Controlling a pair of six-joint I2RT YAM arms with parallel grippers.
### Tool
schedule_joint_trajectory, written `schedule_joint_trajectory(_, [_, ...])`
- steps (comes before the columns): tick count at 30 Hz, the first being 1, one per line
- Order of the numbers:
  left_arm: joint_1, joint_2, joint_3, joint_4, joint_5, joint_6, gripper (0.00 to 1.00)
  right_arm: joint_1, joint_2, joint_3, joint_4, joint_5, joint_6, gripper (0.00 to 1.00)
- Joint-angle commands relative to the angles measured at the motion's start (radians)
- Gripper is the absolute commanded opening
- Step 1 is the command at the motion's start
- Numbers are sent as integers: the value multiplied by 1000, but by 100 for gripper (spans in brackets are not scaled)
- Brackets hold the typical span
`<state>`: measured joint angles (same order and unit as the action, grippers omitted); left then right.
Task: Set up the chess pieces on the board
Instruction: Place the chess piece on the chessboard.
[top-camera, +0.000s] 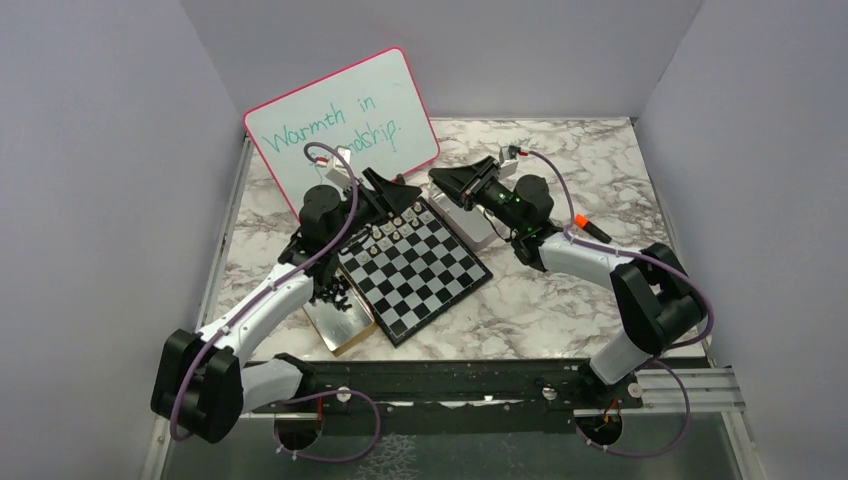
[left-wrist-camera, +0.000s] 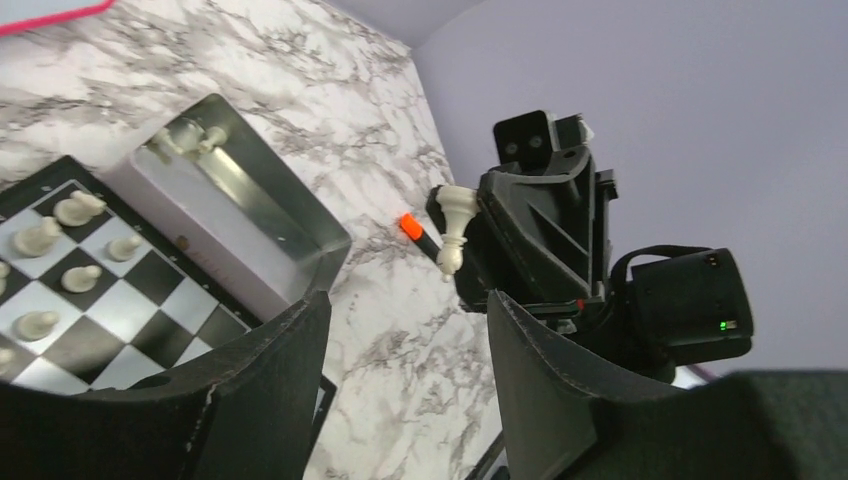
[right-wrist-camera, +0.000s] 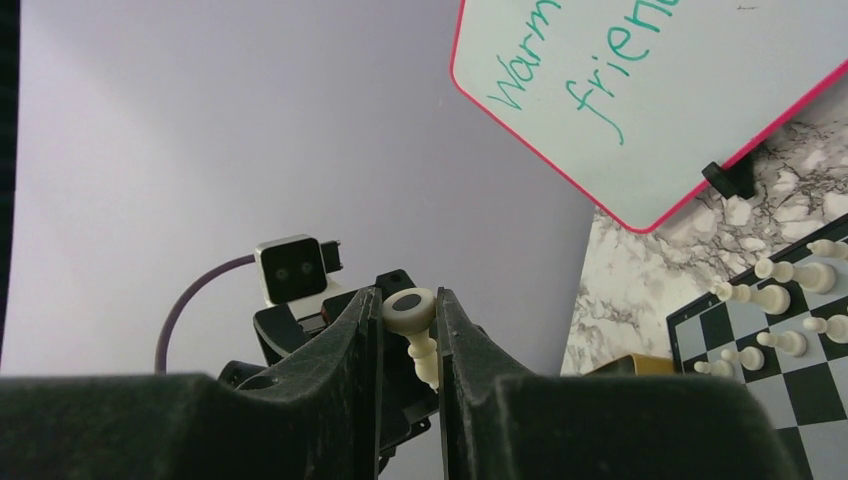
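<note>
The board (top-camera: 425, 275) lies in the middle of the table, with cream-white chess pieces (top-camera: 393, 227) along its far edge. Above that far corner my two grippers face each other, tip to tip. My right gripper (right-wrist-camera: 408, 300) is shut on the base of a cream-white chess piece (right-wrist-camera: 412, 318), which lies sideways between its fingers. The same piece (left-wrist-camera: 454, 228) shows in the left wrist view, just beyond my left gripper (left-wrist-camera: 408, 300), which is open and empty. A heap of black pieces (top-camera: 335, 292) lies on a gold tin (top-camera: 345, 322) left of the board.
A pink-rimmed whiteboard (top-camera: 345, 125) leans against the back wall. Right of the board stands a silver tin (left-wrist-camera: 250, 205) holding a few white pieces (left-wrist-camera: 185, 135). An orange-capped marker (top-camera: 592, 228) lies on the marble top behind the right arm. Grey walls close three sides.
</note>
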<state>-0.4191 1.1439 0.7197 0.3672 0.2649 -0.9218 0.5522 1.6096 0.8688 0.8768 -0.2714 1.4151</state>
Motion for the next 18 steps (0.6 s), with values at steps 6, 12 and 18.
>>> schedule_joint_trajectory(6, [-70,98,73,167,22,-42,55,10,-17,-32,97,47,53,21])
schedule_joint_trajectory(12, [-79,134,75,198,21,-41,49,9,-21,-39,105,49,53,21])
schedule_joint_trajectory(18, [-79,162,90,255,23,-33,35,9,-7,-37,128,39,72,22])
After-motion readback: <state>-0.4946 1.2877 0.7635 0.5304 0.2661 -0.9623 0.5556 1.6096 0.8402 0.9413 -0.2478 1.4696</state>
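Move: The white chess piece is held by its base in the right fingertips, its head end towards the left hand: from the left hand about 4 cm ahead, 5 cm to the right and 1 cm higher. From the same hand the metal tray lies some 9 cm ahead, 15 cm right and 22 cm below. The chessboard's middle is roughly 9 cm back, 1 cm left and 23 cm below. From the right hand the piece sits about 2 cm to the left, level with it. Rightward, with a slight forward drift, the left hand eases about 4 cm towards the head end of the white piece, slowing as it nears. Its fingers, one above the other, close from well open to partly open without shutting on anything yet. The right hand stays practically in place and keeps its grip on the piece's base, presenting it. ##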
